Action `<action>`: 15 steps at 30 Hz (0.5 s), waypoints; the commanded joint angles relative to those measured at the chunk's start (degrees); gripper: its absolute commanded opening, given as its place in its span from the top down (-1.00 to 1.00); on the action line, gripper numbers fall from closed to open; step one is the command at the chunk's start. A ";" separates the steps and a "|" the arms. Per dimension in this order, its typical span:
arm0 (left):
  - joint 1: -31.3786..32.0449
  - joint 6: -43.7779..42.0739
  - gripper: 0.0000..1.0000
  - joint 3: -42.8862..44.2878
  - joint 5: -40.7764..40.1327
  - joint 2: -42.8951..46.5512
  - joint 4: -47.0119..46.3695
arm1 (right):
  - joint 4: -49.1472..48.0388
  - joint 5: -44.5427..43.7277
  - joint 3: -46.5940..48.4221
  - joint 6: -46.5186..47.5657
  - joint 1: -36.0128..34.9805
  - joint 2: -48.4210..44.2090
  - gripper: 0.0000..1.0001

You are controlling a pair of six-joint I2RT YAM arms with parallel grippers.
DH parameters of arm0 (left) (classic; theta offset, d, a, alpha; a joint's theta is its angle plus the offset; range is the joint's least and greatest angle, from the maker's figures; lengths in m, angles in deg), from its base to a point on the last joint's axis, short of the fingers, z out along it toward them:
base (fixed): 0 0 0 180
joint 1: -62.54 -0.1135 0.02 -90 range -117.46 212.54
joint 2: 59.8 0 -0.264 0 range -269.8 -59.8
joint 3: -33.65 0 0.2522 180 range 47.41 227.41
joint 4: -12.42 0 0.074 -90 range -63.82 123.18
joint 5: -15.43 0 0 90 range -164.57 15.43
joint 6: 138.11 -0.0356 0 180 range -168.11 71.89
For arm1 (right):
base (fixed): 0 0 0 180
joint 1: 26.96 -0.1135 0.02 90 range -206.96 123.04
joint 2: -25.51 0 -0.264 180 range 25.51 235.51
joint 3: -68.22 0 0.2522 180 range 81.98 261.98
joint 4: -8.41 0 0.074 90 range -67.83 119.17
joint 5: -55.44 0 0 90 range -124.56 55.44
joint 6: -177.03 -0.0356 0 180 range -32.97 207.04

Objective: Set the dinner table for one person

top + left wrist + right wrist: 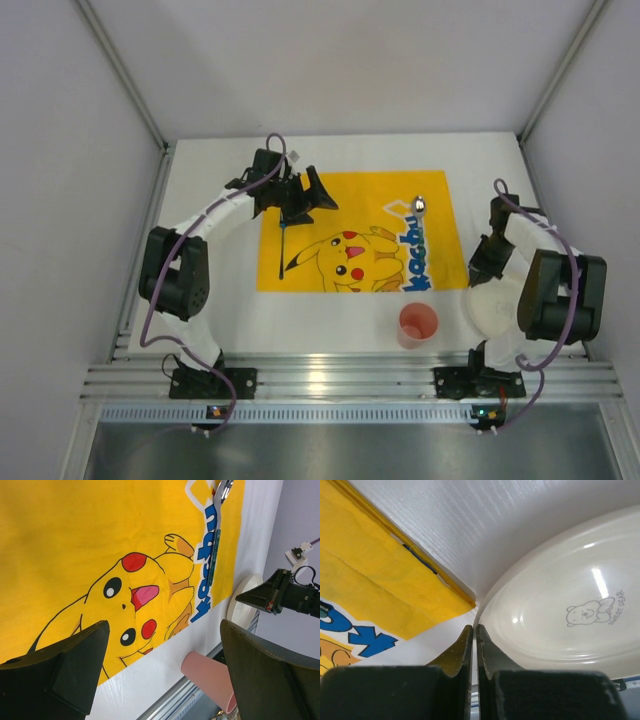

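A white plate (492, 306) (560, 610) with a small bear print lies on the white dinner table (220, 290), just right of the yellow cartoon mat (370, 200). My right gripper (483, 270) (474, 630) is shut on the plate's left rim, the thin edge pinched between its jaws. A pink cup (417, 323) (207, 675) stands near the front rail. A spoon (419, 206) (222, 492) lies along the mat's right side. A dark fork (283, 245) lies on the mat's left side. My left gripper (305, 200) (164, 625) hangs open over the mat's far left, holding nothing.
A ribbed aluminium rail (350, 380) runs along the near edge of the table, with both arm bases on it. White walls close in the table on the left, right and back. The plate (242, 607) sits close to the rail.
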 commanded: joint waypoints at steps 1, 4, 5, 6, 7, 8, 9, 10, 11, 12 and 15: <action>0.10 -0.35 -0.94 0.73 -0.58 0.92 -0.96 | -0.09 -2.14 -0.40 1.44 0.72 -3.99 1.00; 0.27 0.00 -0.93 1.43 -0.40 0.30 -1.14 | -0.09 -1.88 -0.22 1.70 0.72 -4.51 1.00; 0.27 -0.08 -0.93 1.87 -0.31 0.21 -1.05 | 0.00 -2.05 0.48 1.70 0.72 -5.13 1.00; 0.27 -0.08 -0.93 2.05 -0.23 0.30 -1.14 | 0.18 -2.32 1.09 1.61 0.72 -5.74 1.00; 0.27 -0.26 -0.93 2.22 -0.22 0.39 -0.97 | 0.61 -3.19 1.88 1.35 0.72 -6.27 1.00; 0.27 -0.26 -0.91 2.57 -0.31 0.39 -0.96 | 1.66 -3.81 3.02 0.83 0.55 -6.88 1.00; 0.27 -0.43 -0.89 2.66 -0.23 0.56 -0.79 | 2.28 -4.25 5.90 0.13 0.28 -8.28 1.00; 0.27 -0.52 -0.88 2.84 -0.14 0.65 -0.61 | 3.07 -6.34 7.93 -0.23 -1.20 -8.82 1.00; 0.27 -0.69 -0.87 3.10 -0.14 0.56 -0.52 | 3.95 -7.84 10.22 -0.58 -2.52 -8.91 1.00; 0.27 -0.70 -0.87 3.10 -0.14 0.56 -0.44 | 6.22 -9.33 15.37 -0.93 -4.01 -9.00 1.00; 0.27 -0.52 -0.87 3.10 -0.05 0.56 -0.26 | 11.14 -16.09 26.30 -2.34 -12.61 -6.63 1.00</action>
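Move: My right hand has the plate by its near-left rim corner... the plate's middle lies about 6 cm right and 6 cm back of that hand. Its place, the yellow mat's centre between fork and spoon, is roughly 26 cm left and 12 cm ahead, 3 cm below. The spoon lies about 12 cm left and 10 cm ahead, the cup 13 cm left and 10 cm back. From my left hand the mat's centre is some 8 cm right, 3 cm back, 14 cm below. Keeping the plate's rim pinched in my shut right fingers, I raise it about 9 cm, slowly at first and then fast, and late on swing some 5 cm forward beside the mat's right edge. My wrist tilts roughly 15 degrees, fingertips swinging forward and to the right. ##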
